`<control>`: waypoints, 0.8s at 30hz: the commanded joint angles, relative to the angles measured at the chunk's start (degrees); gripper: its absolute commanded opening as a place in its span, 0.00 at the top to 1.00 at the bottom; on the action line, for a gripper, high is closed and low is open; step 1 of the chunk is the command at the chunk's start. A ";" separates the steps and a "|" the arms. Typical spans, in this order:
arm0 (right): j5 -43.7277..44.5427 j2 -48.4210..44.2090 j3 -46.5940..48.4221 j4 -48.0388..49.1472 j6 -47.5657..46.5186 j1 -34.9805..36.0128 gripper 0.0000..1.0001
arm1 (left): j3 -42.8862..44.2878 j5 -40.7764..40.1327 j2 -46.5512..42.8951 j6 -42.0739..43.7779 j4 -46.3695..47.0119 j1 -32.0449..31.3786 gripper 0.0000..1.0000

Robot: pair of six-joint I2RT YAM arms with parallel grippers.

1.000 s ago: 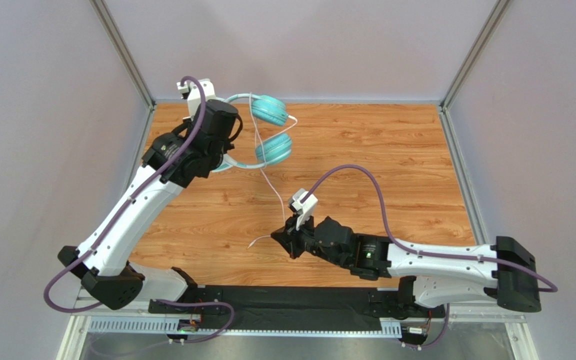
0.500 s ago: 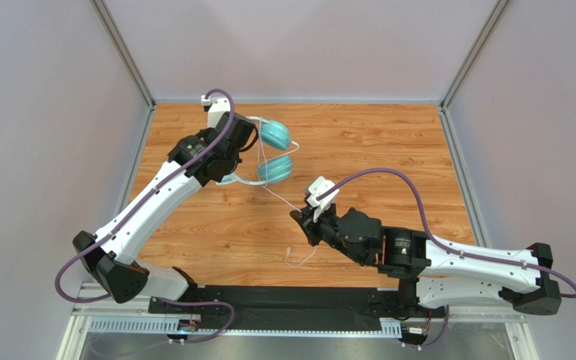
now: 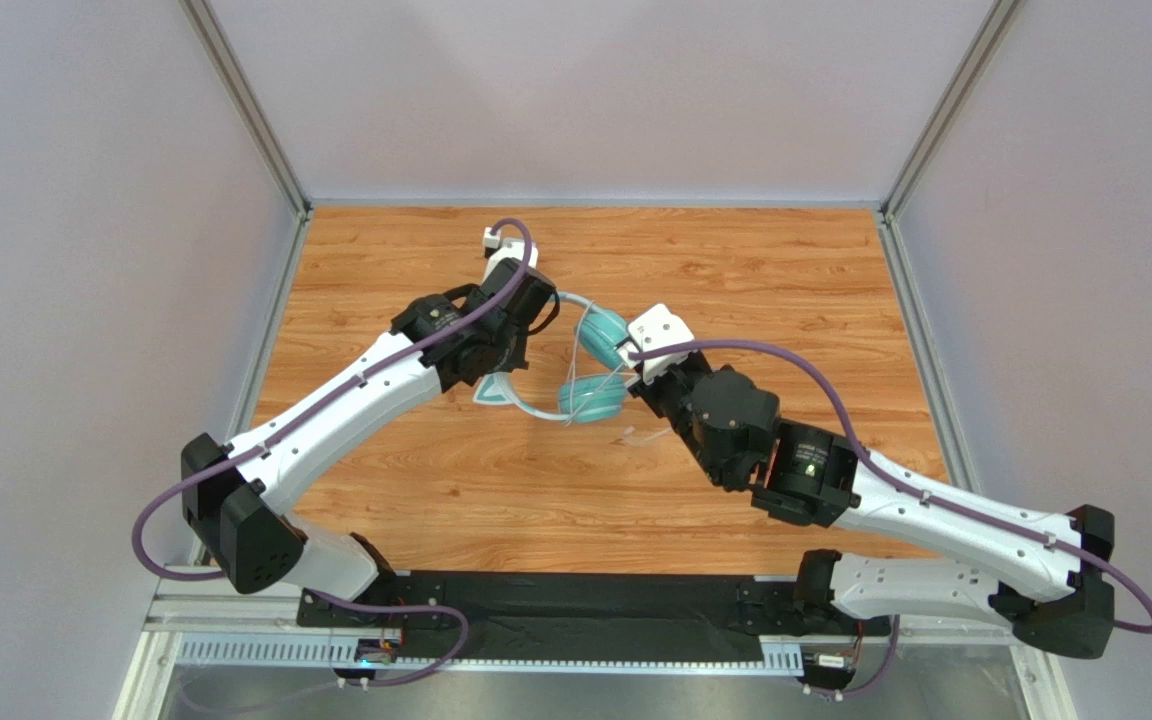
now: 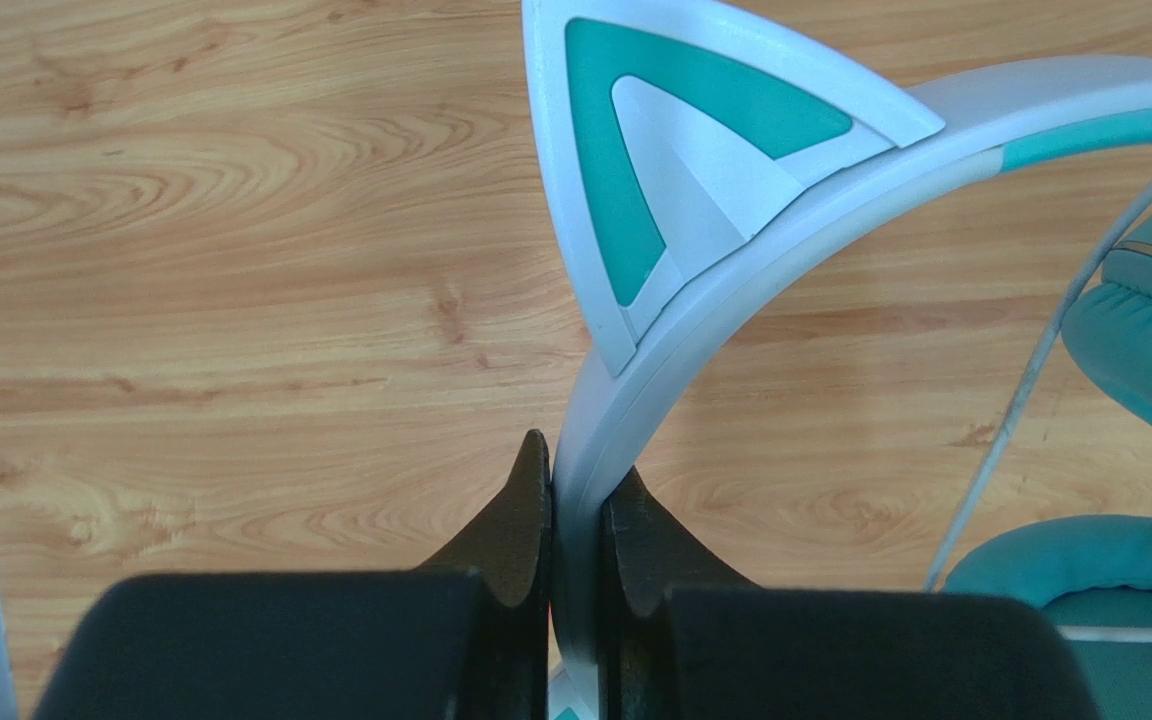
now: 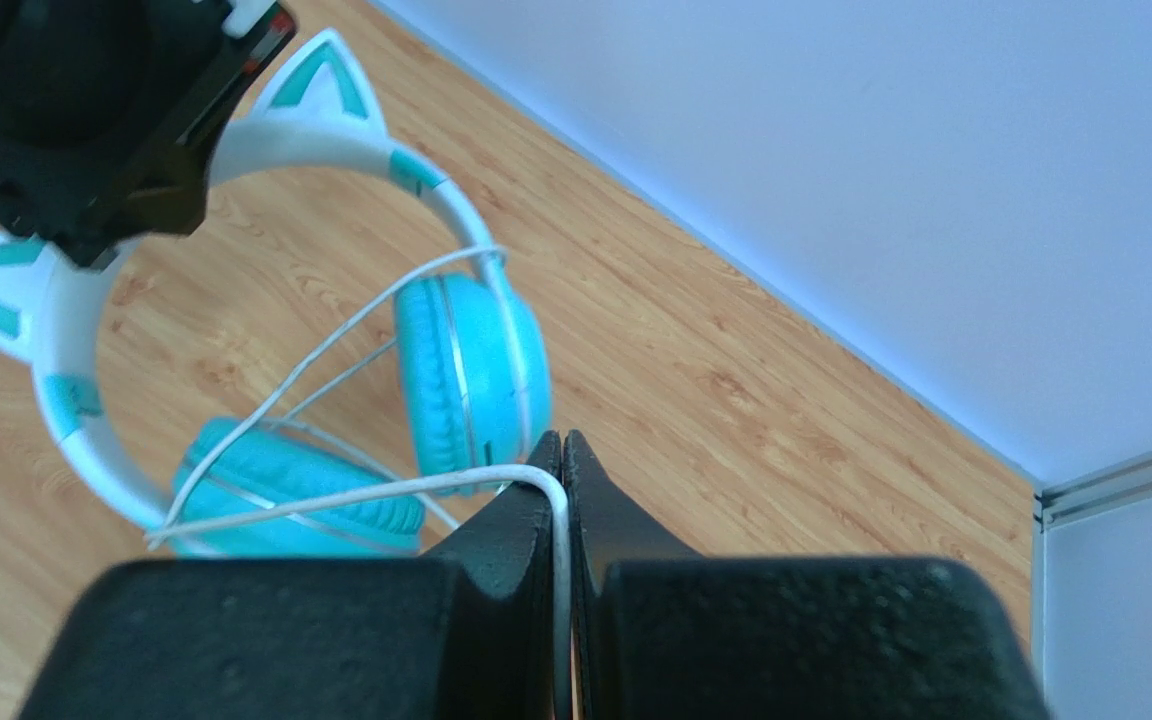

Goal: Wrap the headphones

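The teal headphones (image 3: 593, 395) hang mid-table, held off the wood by their pale headband (image 4: 717, 315). My left gripper (image 4: 578, 477) is shut on that headband just below a pointed cat ear (image 4: 657, 165). In the right wrist view both ear cups (image 5: 470, 375) sit close ahead, with the thin white cable (image 5: 312, 503) looped across them. My right gripper (image 5: 563, 450) is shut on the cable, right beside the cups. In the top view the two grippers nearly meet around the headphones, and the right gripper's fingers are hidden under its wrist.
Wooden tabletop (image 3: 778, 285) bounded by grey walls and metal corner posts (image 3: 244, 105). Thick purple cables (image 3: 778, 360) arc over both arms. A loose bit of white cable (image 3: 642, 438) dangles in the air from the right gripper. The arm bases sit on a black rail (image 3: 582, 600).
Left arm carried the headphones from the far left toward the table's middle. Right arm swung up from the near side to the cups, drawing the cable with it; both stayed shut.
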 commanded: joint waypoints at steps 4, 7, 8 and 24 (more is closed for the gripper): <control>-6.76 0.20 5.63 5.34 -1.05 -8.23 1.00 | -2.02 0.38 -0.59 3.90 2.22 -1.88 1.00; -10.88 0.56 6.16 5.25 0.71 -11.66 1.00 | -3.16 1.52 -0.94 4.78 2.66 -2.59 1.00; -11.95 0.73 6.33 5.25 1.15 -12.45 1.00 | -3.26 2.57 -1.03 5.22 2.66 -2.77 1.00; -25.75 8.46 7.83 2.52 10.72 -27.74 1.00 | -8.09 6.01 -3.14 9.26 4.24 -8.21 1.00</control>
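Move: Ahead of the right hand, which still pinches the cord, the far ear cup of the headphones lies about 9 cm forward, 4 cm left and 10 cm down; the near ear cup is about 1 cm ahead, 5 cm left and as low, and the gripped headband some 5 cm ahead, 13 cm left. From the left hand, holding that headband, the far cup is 5 cm ahead and 11 cm right, the near cup 3 cm back and 9 cm right. Drawing the pinched cord forward about 8 cm, the right hand passes above the ear cups to beyond the far one, easing slightly right, rising a little and then sinking as its fingers tip down some 10 degrees. Meanwhile the left hand keeps its grip on the headband and carries the headphones about 4 cm right and 3 cm each back and down, turning them clockwise. ##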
